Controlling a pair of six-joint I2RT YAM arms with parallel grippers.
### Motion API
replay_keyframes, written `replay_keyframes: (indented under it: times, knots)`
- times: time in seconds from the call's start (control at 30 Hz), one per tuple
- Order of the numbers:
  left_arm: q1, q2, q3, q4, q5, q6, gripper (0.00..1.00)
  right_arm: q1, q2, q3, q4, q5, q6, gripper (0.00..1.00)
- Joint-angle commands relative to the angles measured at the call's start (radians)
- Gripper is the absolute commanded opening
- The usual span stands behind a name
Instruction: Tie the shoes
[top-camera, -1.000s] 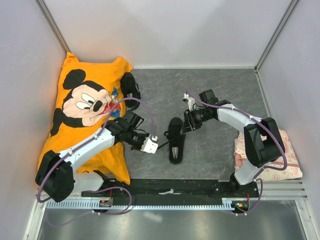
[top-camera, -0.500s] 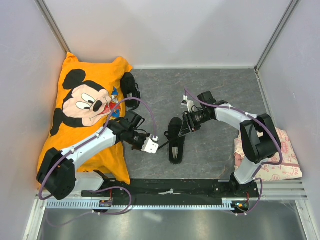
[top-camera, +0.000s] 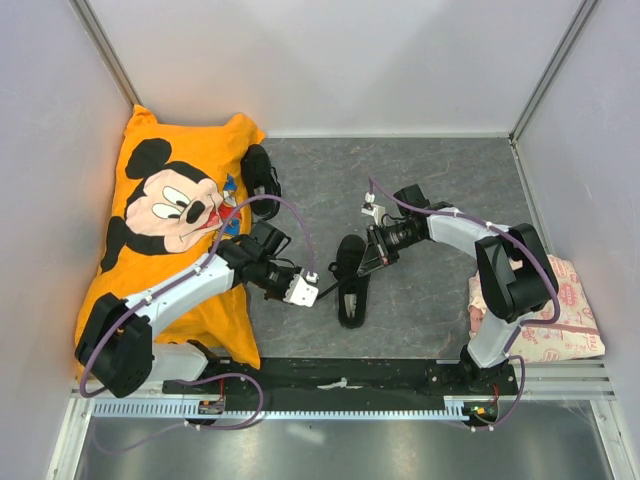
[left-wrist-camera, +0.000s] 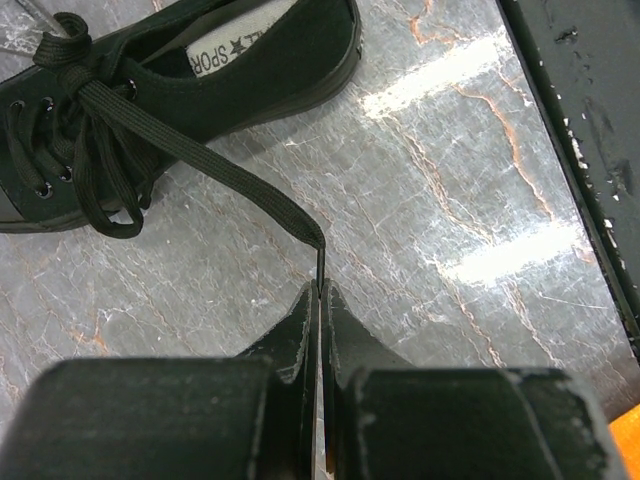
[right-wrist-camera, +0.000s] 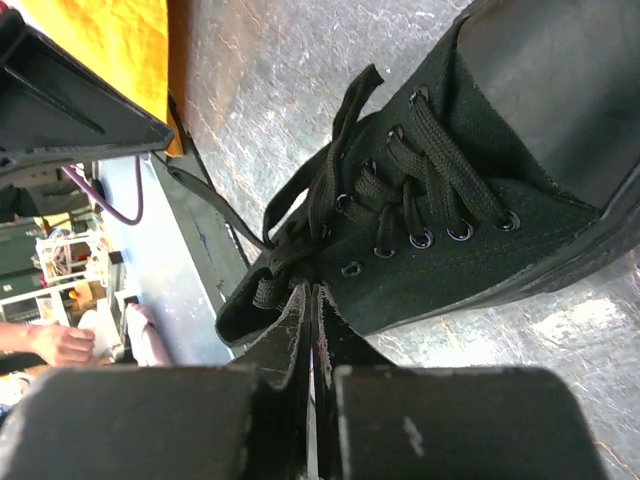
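One black shoe (top-camera: 352, 292) lies in the middle of the grey floor, toe pointing away from the arms. Its long lace (left-wrist-camera: 220, 172) runs out taut to my left gripper (top-camera: 308, 291), whose jaws are shut on the lace's tip (left-wrist-camera: 320, 262). From the other side, my right gripper (top-camera: 372, 257) reaches the same shoe (right-wrist-camera: 500, 200). Its jaws (right-wrist-camera: 315, 288) are shut, their tips pinching into the bunch of laces (right-wrist-camera: 300, 255) by the top eyelets. A second black shoe (top-camera: 262, 170) lies farther back, against the pillow.
An orange Mickey Mouse pillow (top-camera: 165, 215) fills the left side, under my left arm. A pink-and-white cloth (top-camera: 565, 320) lies at the right wall beside the right arm's base. A black mounting rail (top-camera: 340, 375) runs along the near edge. White walls enclose three sides.
My right gripper has gone from open to shut at the shoe's laces and edged slightly left. The left arm still holds the lace and has barely shifted.
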Motion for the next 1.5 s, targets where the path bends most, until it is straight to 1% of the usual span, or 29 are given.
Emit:
replay_keyframes:
  times: [0.0,0.17,0.33,0.37,0.4,0.43,0.5,0.57,0.6,0.67,0.7,0.77,0.87,0.9,0.93,0.97,1.07,1.17,1.2,1.27,1.3,1.47]
  knots:
    - [-0.003,-0.018,-0.033,0.017,0.02,0.018,0.02,-0.02,-0.022,0.014,-0.047,0.008,-0.066,0.0]
    - [-0.003,-0.07,-0.096,-0.011,0.011,0.075,0.02,-0.037,-0.044,0.04,-0.121,0.071,-0.141,0.0]
    - [-0.007,-0.037,-0.114,-0.005,-0.006,0.078,0.02,-0.036,-0.042,0.045,-0.126,0.079,-0.146,0.0]
    - [-0.007,-0.031,-0.109,0.006,-0.006,0.069,0.04,-0.034,-0.042,0.046,-0.126,0.078,-0.148,0.0]
    - [-0.007,-0.024,-0.108,0.014,-0.007,0.059,0.07,-0.033,-0.042,0.048,-0.124,0.076,-0.148,0.0]
    - [-0.007,-0.024,-0.105,0.041,-0.009,0.035,0.17,-0.03,-0.042,0.051,-0.121,0.075,-0.146,0.0]
    - [-0.005,-0.029,-0.1,0.08,-0.018,-0.025,0.31,-0.019,-0.044,0.053,-0.118,0.075,-0.146,0.0]
    - [0.009,-0.035,-0.097,0.141,-0.032,-0.056,0.37,-0.013,-0.047,0.051,-0.112,0.076,-0.143,0.0]
    - [0.019,-0.035,-0.09,0.162,-0.032,-0.066,0.42,-0.01,-0.048,0.051,-0.112,0.079,-0.145,0.0]
    - [0.062,-0.024,-0.062,0.231,-0.03,-0.108,0.47,-0.007,-0.054,0.048,-0.11,0.09,-0.143,0.0]
    - [0.076,-0.015,-0.047,0.247,-0.026,-0.125,0.5,-0.008,-0.061,0.045,-0.109,0.094,-0.145,0.0]
    - [0.111,0.035,0.005,0.29,-0.02,-0.134,0.54,-0.007,-0.068,0.042,-0.109,0.099,-0.142,0.0]
    - [0.118,0.124,0.071,0.339,-0.007,-0.128,0.61,-0.005,-0.076,0.04,-0.1,0.105,-0.132,0.0]
    - [0.116,0.144,0.088,0.351,0.002,-0.116,0.68,-0.007,-0.081,0.04,-0.095,0.111,-0.126,0.0]
    - [0.116,0.191,0.107,0.359,0.02,-0.111,0.72,-0.005,-0.085,0.039,-0.084,0.116,-0.12,0.0]
    - [0.115,0.215,0.151,0.37,0.028,-0.106,0.74,-0.007,-0.085,0.037,-0.08,0.119,-0.111,0.0]
    - [0.107,0.302,0.243,0.367,0.045,-0.079,0.75,-0.007,-0.093,0.033,-0.061,0.128,-0.086,0.0]
    - [0.093,0.366,0.303,0.318,0.072,0.021,0.76,-0.002,-0.097,0.027,-0.041,0.134,-0.068,0.0]
    - [0.089,0.379,0.314,0.292,0.074,0.07,0.76,-0.002,-0.097,0.028,-0.038,0.137,-0.06,0.0]
    - [0.072,0.406,0.352,0.252,0.083,0.117,0.75,-0.002,-0.097,0.028,-0.031,0.139,-0.056,0.0]
    - [0.066,0.431,0.366,0.2,0.088,0.16,0.74,-0.002,-0.096,0.03,-0.026,0.14,-0.051,0.0]
    - [0.029,0.488,0.427,0.092,0.097,0.266,0.73,-0.001,-0.093,0.034,-0.024,0.145,-0.043,0.0]
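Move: The left hand holds the free lace end; the loop on the shoe's left side lies about 9 cm ahead and 5 cm right of it, some 3 cm lower. The knot is some 7 cm ahead and 10 cm right of that hand, about level in height; the toe is roughly 16 cm ahead, 10 cm right and 4 cm below. The right hand, shut on lace beside the knot, has the knot 2 cm to its left and 1 cm back, slightly lower, with the loop 7 cm left, 2 cm ahead and 3 cm lower. Still pinching the lace end, the left hand tugs it back, down and a little left, about 4 cm away from the knot, while the right keeps its pinch and draws some 2 cm right. The left fingers then open wide, letting the lace go, and the hand sweeps forward about 16 cm, rising and veering right to the shoe's forward left side, easing slightly back at the end, open towards the loop. ##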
